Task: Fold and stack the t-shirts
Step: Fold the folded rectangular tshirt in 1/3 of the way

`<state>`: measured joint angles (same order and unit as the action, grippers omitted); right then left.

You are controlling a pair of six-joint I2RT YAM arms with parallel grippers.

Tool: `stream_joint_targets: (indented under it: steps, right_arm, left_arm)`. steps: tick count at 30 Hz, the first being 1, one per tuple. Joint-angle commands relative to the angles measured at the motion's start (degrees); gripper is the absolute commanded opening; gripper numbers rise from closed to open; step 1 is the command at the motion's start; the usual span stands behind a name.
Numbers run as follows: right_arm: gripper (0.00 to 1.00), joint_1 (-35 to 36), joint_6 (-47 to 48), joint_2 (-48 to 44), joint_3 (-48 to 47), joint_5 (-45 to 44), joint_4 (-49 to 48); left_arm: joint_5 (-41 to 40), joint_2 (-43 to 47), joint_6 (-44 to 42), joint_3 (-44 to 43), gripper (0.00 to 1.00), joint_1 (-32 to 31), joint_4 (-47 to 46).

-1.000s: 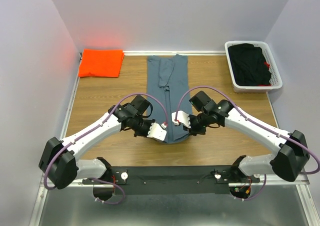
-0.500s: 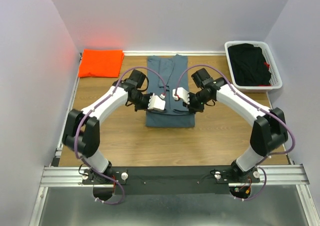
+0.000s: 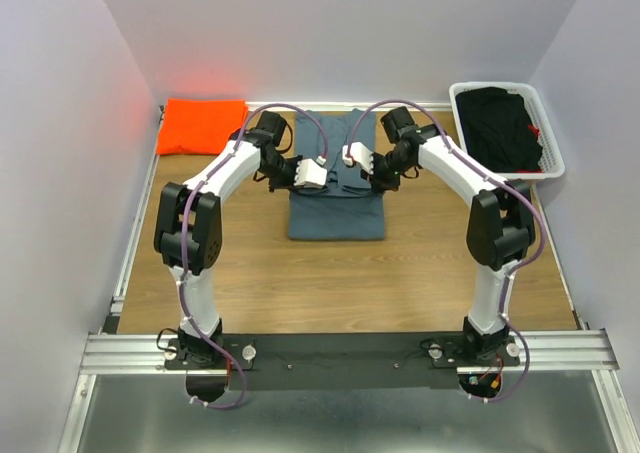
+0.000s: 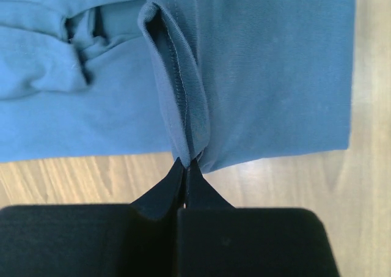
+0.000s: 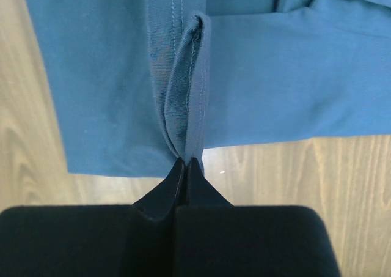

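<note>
The slate blue-grey t-shirt [image 3: 335, 215] lies folded lengthwise at the middle of the table, its near part doubled over toward the back. My left gripper [image 3: 322, 178] is shut on a pinched fold of its hem [image 4: 183, 106], fingertips meeting at the cloth [image 4: 186, 164]. My right gripper [image 3: 347, 161] is shut on the hem's other corner [image 5: 186, 87], its tips closed at the cloth [image 5: 186, 162]. Both grippers hover over the shirt's far half, close together. The bright orange t-shirt [image 3: 203, 126] lies folded at the back left, apart from both arms.
A white basket [image 3: 462, 151] holding dark clothes stands at the back right. Bare wooden table [image 3: 330, 283] stretches between the shirt and the arm bases. Grey walls close the left, right and back sides.
Both arms have stretched away from the near edge, carrying the blue-grey shirt's hem toward the back. The shirt has doubled over itself and now covers a shorter stretch of table.
</note>
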<state>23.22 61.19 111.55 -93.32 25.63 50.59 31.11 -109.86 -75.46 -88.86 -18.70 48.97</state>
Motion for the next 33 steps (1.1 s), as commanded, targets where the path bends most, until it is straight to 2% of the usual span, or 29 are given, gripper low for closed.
stream_joint_targets:
  steps: [1,8,20,21,22,23,24,25,26,29,30,33]
  right_arm:
    - [0.00,-1.25,1.92,4.37,-5.02,1.53,0.92]
    - [0.01,-2.65,2.45,9.65,-10.74,1.09,0.92]
    - [0.01,-3.71,2.80,14.57,-15.93,0.04,0.83]
    - [0.03,-3.62,2.45,15.36,-17.06,-0.40,0.83]
    - [0.12,-3.71,1.49,15.63,-17.59,-0.75,0.92]
    - [0.17,-3.80,0.96,16.07,-19.34,-0.93,0.83]
    - [0.25,-3.80,0.34,16.33,-20.31,-1.28,0.83]
    - [0.40,-4.06,-0.88,16.59,-21.19,-1.37,0.83]
    - [0.45,-4.32,-1.59,16.68,-22.33,-1.37,0.74]
    - [0.56,-5.73,-5.81,16.77,-28.04,-0.67,0.83]
    - [0.58,-6.60,-8.25,16.51,-30.49,-0.14,0.83]
    - [0.61,-7.75,-12.40,14.32,-31.58,1.96,0.92]
  left_arm:
    - [0.79,-3.24,-1.71,-4.74,0.00,1.21,2.27]
    - [-0.26,-9.22,-2.41,-12.82,0.00,2.17,4.03]
    - [-1.05,-13.53,-0.22,-16.34,0.00,2.26,1.22]
    - [-1.40,-14.06,-0.04,-16.61,0.00,2.35,0.95]
    - [-1.58,-14.24,0.31,-16.87,0.00,2.35,0.69]
    - [-1.67,-14.24,1.01,-17.40,0.10,2.52,0.43]
    - [-1.67,-14.32,1.45,-17.84,0.16,2.70,-0.01]
    - [-0.97,-14.24,1.98,-18.97,0.24,2.96,-0.10]
    - [-0.36,-14.15,3.12,-19.68,0.28,3.14,-0.36]
    - [1.14,-13.01,6.81,-21.79,0.36,4.72,-0.45]
    - [2.19,-11.62,9.60,-21.88,0.40,5.77,-1.59]
    - [5.00,-7.84,14.53,-21.27,0.43,7.71,-3.70]
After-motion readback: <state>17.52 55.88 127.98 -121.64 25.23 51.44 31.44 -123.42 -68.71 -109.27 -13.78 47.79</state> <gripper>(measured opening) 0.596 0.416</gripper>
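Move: Both hands still pinch the corners of the blue-grey t-shirt's hem, held just above the shirt lying flat. The landing spot for each corner lies about 6 cm straight ahead and 3 cm down. From the left hand, the near fold's middle is some 13 cm back and 11 cm right, the shirt's far end 24 cm ahead and 11 cm right. The orange cloth lies 28 cm left of that hand, 20 cm ahead; the white basket 37 cm right of the right hand, 17 cm ahead. Side by side, both hands carry the pinched hem about 6 cm forward over the flat shirt towards its far end, easing down some 2 cm to lay it there. The fingers then part, the right's wider, letting go of both corners while the hands run on forward another 4 to 5 cm and rise clear, the left turning about 10 degrees counter-clockwise and the right as much clockwise. ##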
